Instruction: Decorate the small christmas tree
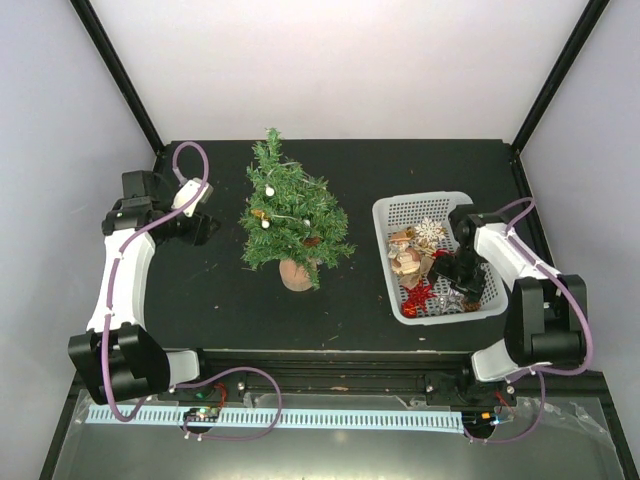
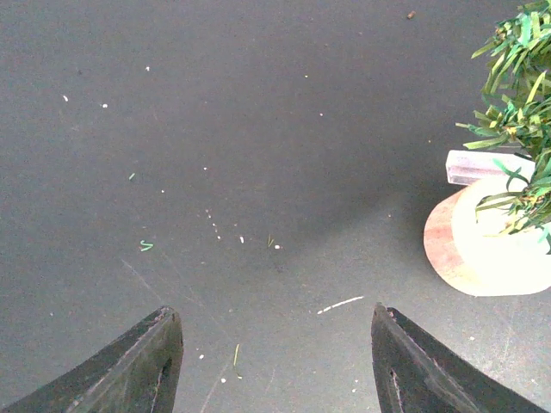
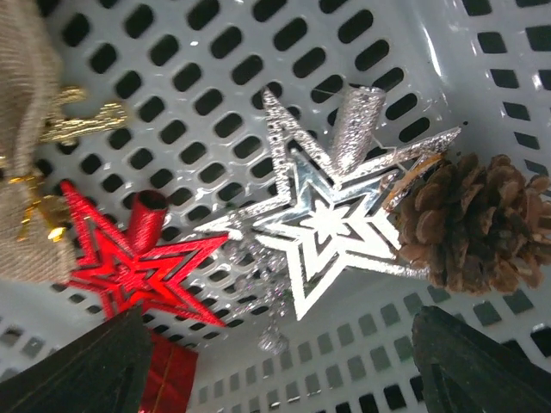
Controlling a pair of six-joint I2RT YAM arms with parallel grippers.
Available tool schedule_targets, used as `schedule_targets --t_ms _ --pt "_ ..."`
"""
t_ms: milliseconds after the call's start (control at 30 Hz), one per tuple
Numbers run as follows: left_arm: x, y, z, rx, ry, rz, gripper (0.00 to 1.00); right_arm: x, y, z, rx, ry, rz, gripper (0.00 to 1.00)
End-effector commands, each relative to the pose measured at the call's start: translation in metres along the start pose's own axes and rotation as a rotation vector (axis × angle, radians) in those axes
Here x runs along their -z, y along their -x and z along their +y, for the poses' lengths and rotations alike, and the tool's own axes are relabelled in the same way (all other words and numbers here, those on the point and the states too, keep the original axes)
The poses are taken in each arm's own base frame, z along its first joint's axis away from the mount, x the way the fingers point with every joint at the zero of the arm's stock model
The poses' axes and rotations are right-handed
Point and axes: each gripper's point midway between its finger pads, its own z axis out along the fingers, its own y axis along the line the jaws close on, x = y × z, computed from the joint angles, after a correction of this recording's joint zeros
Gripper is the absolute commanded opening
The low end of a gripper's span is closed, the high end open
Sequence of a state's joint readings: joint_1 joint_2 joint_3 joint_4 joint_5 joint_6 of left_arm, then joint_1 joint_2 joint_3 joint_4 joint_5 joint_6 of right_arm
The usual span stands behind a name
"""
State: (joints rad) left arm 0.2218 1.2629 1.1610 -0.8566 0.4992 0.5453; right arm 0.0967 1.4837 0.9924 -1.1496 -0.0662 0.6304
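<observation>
The small christmas tree (image 1: 290, 215) stands left of centre on its light-wood stump (image 1: 297, 273), carrying a few white balls and small brown pieces. My left gripper (image 1: 200, 225) hovers just left of the tree. In the left wrist view it (image 2: 275, 361) is open over bare table, with the stump (image 2: 482, 249) at the right. My right gripper (image 1: 455, 272) is down inside the white mesh basket (image 1: 440, 200). In the right wrist view it (image 3: 275, 361) is open, holding nothing. A silver star (image 3: 331, 219) lies just beyond its fingertips, beside a red star (image 3: 129, 267) and a pine cone (image 3: 469, 224).
The basket also holds a burlap pouch (image 3: 26, 172), a gold trinket (image 3: 82, 120), a red box (image 3: 168, 379) and a clear bead string (image 3: 271, 301). Basket wall (image 3: 344, 361) is close under the right fingers. Tiny needles and specks dot the black table (image 2: 215, 129).
</observation>
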Motion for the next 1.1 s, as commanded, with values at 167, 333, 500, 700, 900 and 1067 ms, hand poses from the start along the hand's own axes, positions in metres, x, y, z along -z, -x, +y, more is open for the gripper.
schedule_targets --t_ms 167,333,500,700,900,1067 --pt "0.001 0.006 -0.002 0.004 -0.014 -0.047 0.61 -0.031 0.002 -0.007 -0.067 0.005 0.041 0.78" --pt "0.0 0.006 -0.002 0.009 -0.019 -0.049 0.61 -0.045 -0.001 -0.008 -0.061 0.001 0.069 0.7" --pt "-0.001 0.007 -0.001 0.011 -0.019 -0.049 0.61 -0.057 -0.005 -0.009 -0.056 0.002 0.091 0.69" --pt "-0.003 0.007 -0.001 0.024 -0.028 -0.05 0.61 -0.057 0.0 -0.005 -0.058 0.016 0.075 0.54" --pt "-0.003 0.006 -0.002 0.023 -0.031 -0.051 0.61 -0.039 0.01 -0.002 -0.053 0.023 0.022 0.46" --pt "-0.002 0.007 -0.003 0.021 -0.033 -0.057 0.62 -0.02 0.017 -0.005 -0.046 0.011 -0.037 0.45"
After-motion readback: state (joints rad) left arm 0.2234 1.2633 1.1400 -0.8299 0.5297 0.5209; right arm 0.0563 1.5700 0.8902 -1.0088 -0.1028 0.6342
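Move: The silver star lies on the basket floor under the right hand, some 2 cm to its right, level fore and aft, and about 5 cm below. The brown pine cone is 6 cm to the hand's right and 1 cm back; the red star is 5 cm left and 1 cm ahead; the red gift is 6 cm left and 3 cm back, all about as low. From the left hand, the silver star is roughly 44 cm right, 13 cm back and 19 cm below. The right fingertips come against the silver star, closing from wide to about half open around its lone point opposite the silver tube. To get there the hand sinks about 5 cm into the basket, easing back nearly 2 cm, then turns and starts up and forward by roughly 1 cm with the fingers settling on the star. ##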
